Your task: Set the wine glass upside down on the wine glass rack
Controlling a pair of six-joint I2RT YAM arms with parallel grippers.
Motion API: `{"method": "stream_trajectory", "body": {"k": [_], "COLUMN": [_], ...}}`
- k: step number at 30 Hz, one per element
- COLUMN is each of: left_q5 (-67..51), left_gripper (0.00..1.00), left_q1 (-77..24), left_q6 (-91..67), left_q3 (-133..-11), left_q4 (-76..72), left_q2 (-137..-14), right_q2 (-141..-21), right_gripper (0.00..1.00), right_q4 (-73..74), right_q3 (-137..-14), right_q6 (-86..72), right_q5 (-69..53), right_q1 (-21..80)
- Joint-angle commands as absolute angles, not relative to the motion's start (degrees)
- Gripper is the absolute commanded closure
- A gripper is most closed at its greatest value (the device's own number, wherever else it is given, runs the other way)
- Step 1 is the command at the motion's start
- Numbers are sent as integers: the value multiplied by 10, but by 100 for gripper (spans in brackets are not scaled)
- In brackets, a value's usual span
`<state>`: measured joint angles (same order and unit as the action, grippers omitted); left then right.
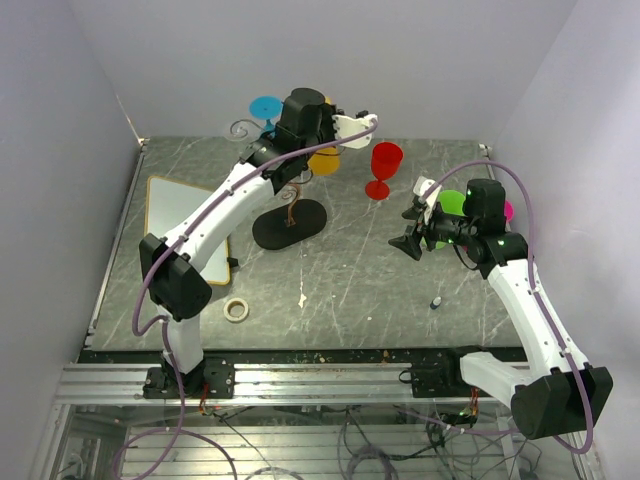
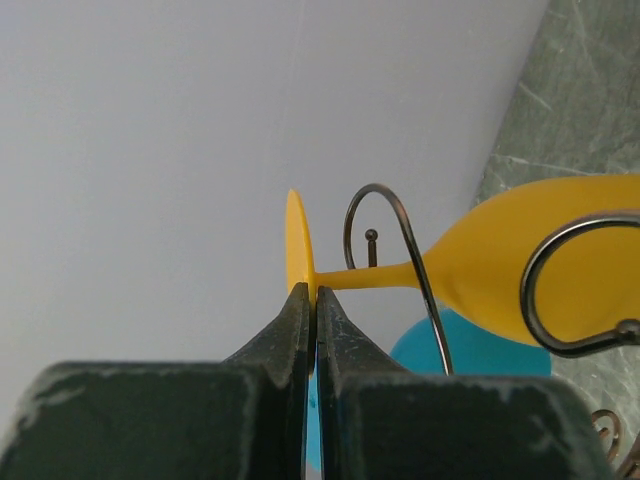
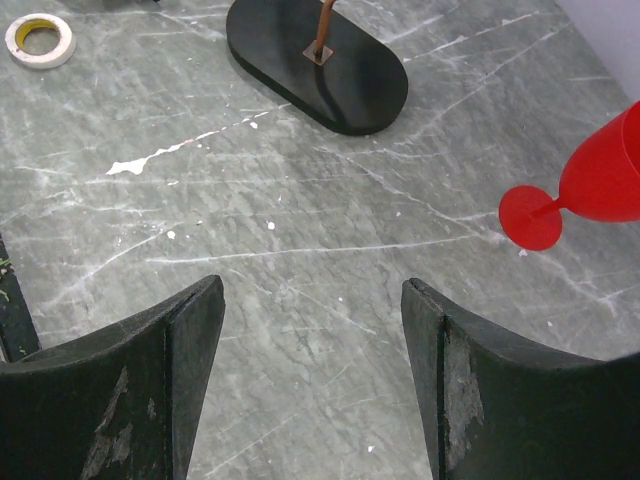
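Note:
My left gripper (image 2: 313,296) is shut on the thin round foot of a yellow wine glass (image 2: 520,265), which is upside down with its bowl pointing down. The stem crosses behind a curled wire arm (image 2: 398,214) of the wine glass rack, and a second curl (image 2: 541,262) lies over the bowl. From above, the left gripper (image 1: 352,126) is raised at the rack's top, with the yellow wine glass (image 1: 324,160) beneath it. The rack's black oval base (image 1: 290,222) stands below. My right gripper (image 1: 412,228) hovers open and empty over the table (image 3: 312,290).
A blue glass (image 1: 266,107) hangs at the rack's far left. A red glass (image 1: 384,168) stands upright right of the rack. Green (image 1: 452,203) and pink (image 1: 508,211) glasses sit behind the right arm. A tape roll (image 1: 236,309) and white board (image 1: 185,225) lie at left.

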<state>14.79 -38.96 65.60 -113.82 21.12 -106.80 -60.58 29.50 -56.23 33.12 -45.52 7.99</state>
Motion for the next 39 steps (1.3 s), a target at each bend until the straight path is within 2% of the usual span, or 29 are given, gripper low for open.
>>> {"method": "stream_trajectory", "body": {"k": [1, 11, 18, 20, 21, 23, 39], "left_q5": [136, 148, 147, 148, 150, 153, 211], "left_gripper": [93, 93, 93, 93, 93, 93, 93], "left_q1": [-403, -409, -410, -409, -409, -408, -409], "left_q6": [661, 650, 626, 623, 623, 621, 598], "left_q3": [-1133, -1141, -1141, -1141, -1142, -1142, -1183], "left_q4": [201, 174, 148, 143, 140, 134, 142], "left_q2": [-1042, -1061, -1071, -1074, -1075, -1079, -1125], "right_q2": [-600, -595, -594, -594, -594, -593, -591], "right_gripper": [29, 26, 20, 15, 5, 1, 0], "right_q4": [295, 287, 286, 285, 286, 287, 287], "right_q3": [-560, -558, -557, -556, -557, -557, -555], "right_q6": [335, 324, 322, 323, 323, 323, 325], "right_q5": [-456, -448, -445, -444, -443, -442, -442], "right_q1": [80, 81, 81, 80, 80, 81, 80]}}
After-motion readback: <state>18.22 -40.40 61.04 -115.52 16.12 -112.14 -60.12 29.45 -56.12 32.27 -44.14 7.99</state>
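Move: The rack hook for the yellow glass, which the left fingers already hold upside down by its foot, lies about 3 cm below that hand, 2 cm right and 1 cm ahead; from the right hand it is roughly 23 cm ahead, 17 cm left and 12 cm up. From the left hand, the hung blue glass is some 13 cm left and 3 cm ahead, 10 cm lower; the top of the rack's post 9 cm left, 7 cm back, 4 cm lower; the red glass 15 cm right, 2 cm ahead, 28 cm down. The yellow glass, its stem already inside the hook's curl, is eased slightly back and right by the left hand, hovers with a small rise while creeping right, then goes forward and down some 3 cm, bringing the foot towards the wire. The wrist rolls about 5 degrees, left side dropping, and the fingers keep their pinch. The right arm stays put, its empty fingers spreading fully open. ##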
